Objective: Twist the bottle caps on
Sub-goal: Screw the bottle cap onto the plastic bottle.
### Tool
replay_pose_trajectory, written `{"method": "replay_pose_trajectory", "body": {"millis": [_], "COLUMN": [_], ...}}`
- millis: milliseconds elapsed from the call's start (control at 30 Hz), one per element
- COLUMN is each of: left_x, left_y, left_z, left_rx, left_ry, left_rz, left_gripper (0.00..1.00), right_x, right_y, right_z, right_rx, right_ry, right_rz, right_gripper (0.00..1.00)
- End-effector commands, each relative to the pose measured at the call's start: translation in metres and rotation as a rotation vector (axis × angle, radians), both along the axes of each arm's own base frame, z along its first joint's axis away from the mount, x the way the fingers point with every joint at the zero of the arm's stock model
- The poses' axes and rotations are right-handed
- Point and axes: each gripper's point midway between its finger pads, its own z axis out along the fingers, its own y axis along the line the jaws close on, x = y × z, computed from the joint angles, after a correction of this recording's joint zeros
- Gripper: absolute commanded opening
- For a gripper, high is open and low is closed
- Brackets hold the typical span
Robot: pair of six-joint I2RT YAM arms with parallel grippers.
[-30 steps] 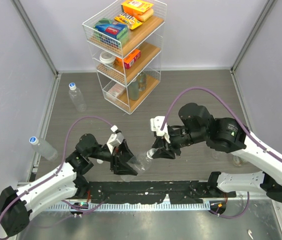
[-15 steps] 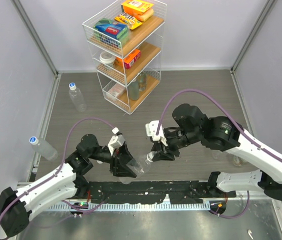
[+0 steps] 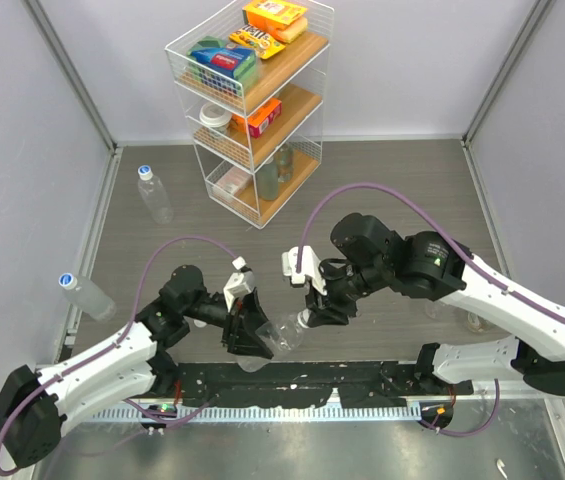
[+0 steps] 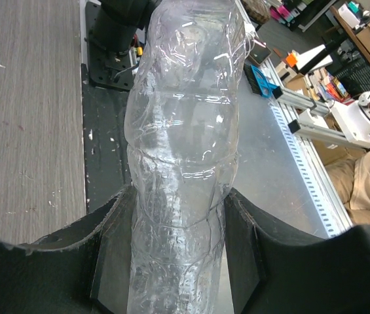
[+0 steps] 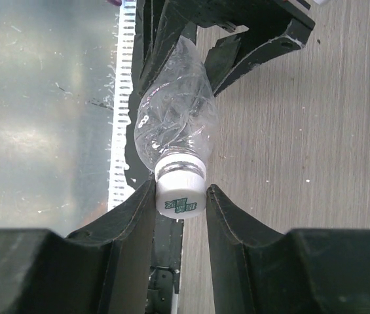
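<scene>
A clear, crumpled bottle [image 3: 282, 331] is held tilted above the near table edge by my left gripper [image 3: 254, 335], whose jaws are shut on its ribbed body [image 4: 183, 163]. A white bottle cap [image 5: 181, 195] with green print sits on the bottle's neck [image 5: 180, 169]. My right gripper [image 5: 180, 204] is shut on that cap, with one finger [image 5: 135, 216] pressed against its side. In the top view the right gripper [image 3: 312, 313] meets the cap [image 3: 305, 319] from the right. Two more bottles [image 3: 155, 197] [image 3: 89, 296] with blue-rimmed caps stand at the left.
A white wire rack [image 3: 252, 100] with wooden shelves holding boxes and jars stands at the back centre. A clear object [image 3: 476, 321] shows partly behind the right arm. Grey walls close both sides. The arm bases' black plate [image 3: 292, 380] runs along the near edge.
The right arm has swung left and its wrist has turned while staying on the cap. The left gripper and bottle have shifted slightly down.
</scene>
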Motion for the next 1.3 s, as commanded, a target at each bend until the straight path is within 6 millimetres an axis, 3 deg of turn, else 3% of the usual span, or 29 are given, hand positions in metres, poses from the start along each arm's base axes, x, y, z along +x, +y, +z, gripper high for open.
{"method": "replay_pose_trajectory", "body": {"millis": [0, 200, 467, 600, 767, 1000, 1100, 1200, 1267], "left_x": [0.024, 0.03, 0.037, 0.047, 0.062, 0.072, 0.074, 0.08, 0.085], "left_y": [-0.009, -0.005, -0.003, -0.004, -0.004, -0.006, -0.007, -0.008, -0.009], "left_z": [0.11, 0.107, 0.111, 0.109, 0.106, 0.107, 0.103, 0.096, 0.089], "left_rx": [-0.339, -0.324, -0.3, -0.27, -0.22, -0.202, -0.189, -0.173, -0.159], "left_ry": [-0.407, -0.502, -0.563, -0.572, -0.587, -0.584, -0.576, -0.547, -0.526], "left_rz": [0.104, 0.155, 0.192, 0.243, 0.305, 0.348, 0.354, 0.38, 0.399], "left_gripper": [0.08, 0.05, 0.03, 0.03, 0.02, 0.02, 0.01, 0.0, 0.0], "right_x": [-0.005, 0.011, 0.02, 0.032, 0.031, 0.05, 0.055, 0.059, 0.062], "right_y": [0.016, 0.034, 0.041, 0.03, 0.021, 0.017, 0.018, 0.02, 0.02], "right_z": [-0.033, -0.021, -0.028, -0.043, -0.058, -0.057, -0.049, -0.039, -0.031], "right_rx": [-0.085, 0.0, -0.015, -0.081, -0.16, -0.14, -0.11, -0.077, -0.058], "right_ry": [0.107, 0.174, 0.359, 0.373, 0.409, 0.371, 0.336, 0.304, 0.268], "right_rz": [-0.061, -0.285, -0.579, -0.766, -0.856, -0.996, -0.973, -0.945, -0.924], "right_gripper": [0.01, 0.01, 0.01, 0.01, 0.01, 0.01, 0.26, 0.34, 0.44]}}
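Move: My right fingers already pinch the white bottle cap on the bottle's neck. The middle of the bottle lies about 7 cm left of them, 3 cm back and 6 cm below. My left hand already grips the bottle body; from it the bottle cap sits some 9 cm to the right, 3 cm ahead and 8 cm higher. From that left hand, a loose cap lies on the table roughly 15 cm left, 8 cm ahead and 15 cm down. I twist the bottle cap clockwise with my right wrist, some 55 degrees, fingers still shut on it, while my left hand keeps its grip on the bottle and turns it the other way by roughly 20–25 degrees. Meanwhile both hands carry cap and bottle about 6–7 cm forward, my right drifting a little left and my left sinking slightly. ##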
